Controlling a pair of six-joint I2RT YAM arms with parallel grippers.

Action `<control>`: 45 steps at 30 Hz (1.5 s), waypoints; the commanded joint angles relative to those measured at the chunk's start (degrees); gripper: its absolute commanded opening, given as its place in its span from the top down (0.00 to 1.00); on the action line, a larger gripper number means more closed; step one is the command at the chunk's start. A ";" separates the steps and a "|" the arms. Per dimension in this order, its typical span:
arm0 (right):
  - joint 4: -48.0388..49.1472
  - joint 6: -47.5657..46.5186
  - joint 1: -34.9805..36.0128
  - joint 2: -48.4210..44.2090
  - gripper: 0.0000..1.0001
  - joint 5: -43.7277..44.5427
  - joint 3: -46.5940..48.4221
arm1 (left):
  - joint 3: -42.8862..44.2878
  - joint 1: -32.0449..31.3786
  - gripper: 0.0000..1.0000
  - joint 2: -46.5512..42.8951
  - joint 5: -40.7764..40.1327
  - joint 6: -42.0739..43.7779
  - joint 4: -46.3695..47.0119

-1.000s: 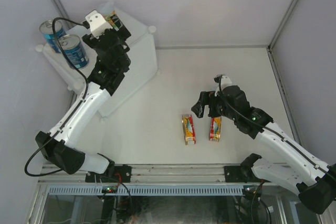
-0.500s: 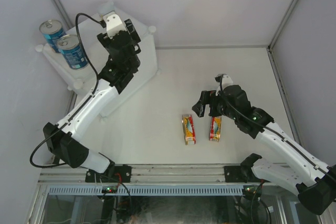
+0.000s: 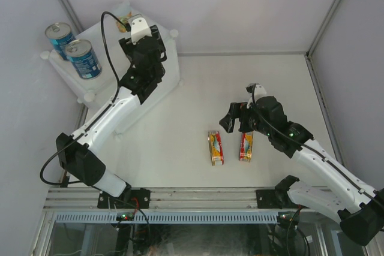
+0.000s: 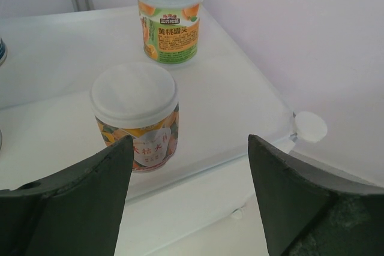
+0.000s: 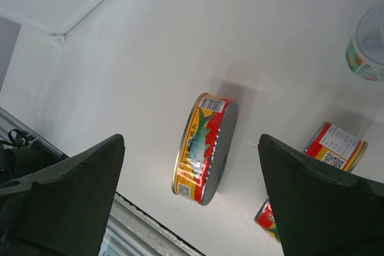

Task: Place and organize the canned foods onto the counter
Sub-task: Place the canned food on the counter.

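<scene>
The counter [image 3: 163, 82] is the white box at the far left, and two tall blue cans [image 3: 84, 58] stand on its left part. Two small round cans stand on it too, a near one [image 4: 135, 121] and a far one [image 4: 170, 19]. My left gripper [image 3: 143, 45] hovers open over the counter's right side, and its jaws [image 4: 190, 148] are empty. Two flat oval tins lie on the tabletop, one on the left [image 3: 215, 147] and one on the right [image 3: 246, 146]. My right gripper [image 3: 236, 123] hangs open well above them, with the left tin [image 5: 206, 148] seen between its fingers. A third small can [image 5: 367, 52] shows at the right edge of the right wrist view.
White walls close in the table at the back and on both sides. A round knob [image 4: 311, 126] marks the counter's corner. The metal rail [image 3: 192, 199] with both arm bases runs along the near edge.
My left arm has swung right across the counter, away from the blue cans, and its jaws have narrowed a little. The right arm and the tins have not moved.
</scene>
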 commanded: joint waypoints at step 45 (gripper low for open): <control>6.10 0.96 1.24 4.22 0.08 0.53 2.62 | 8.39 8.13 0.49 1.57 18.23 -12.72 -14.73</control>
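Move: The hand-held space of the left gripper is empty; the nearer orange jar on the white box stands about 5 cm ahead of it, 7 cm to its left and 7 cm below. The peach jar is some 11 cm farther out and 3 cm farther left than that jar, while the nearer blue can stands about 21 cm left of the hand and 1 cm back. From the right hand the orange jar is roughly 25 cm ahead, 33 cm left and 12 cm higher. With its fingers level, the left hand eases forward about 3 cm in all beside the nearer orange jar, first rising a little and settling again, and on the way swings some 4 cm left to the jar's side before coming back about 2 cm to the right. Its fingers close from wide to about half open, starting on the leftward swing, and late on the wrist turns about 5 degrees clockwise with its left side dipping slightly, leaving the left fingertip in front of the jar's lower right side, where a touch can't be made out. ##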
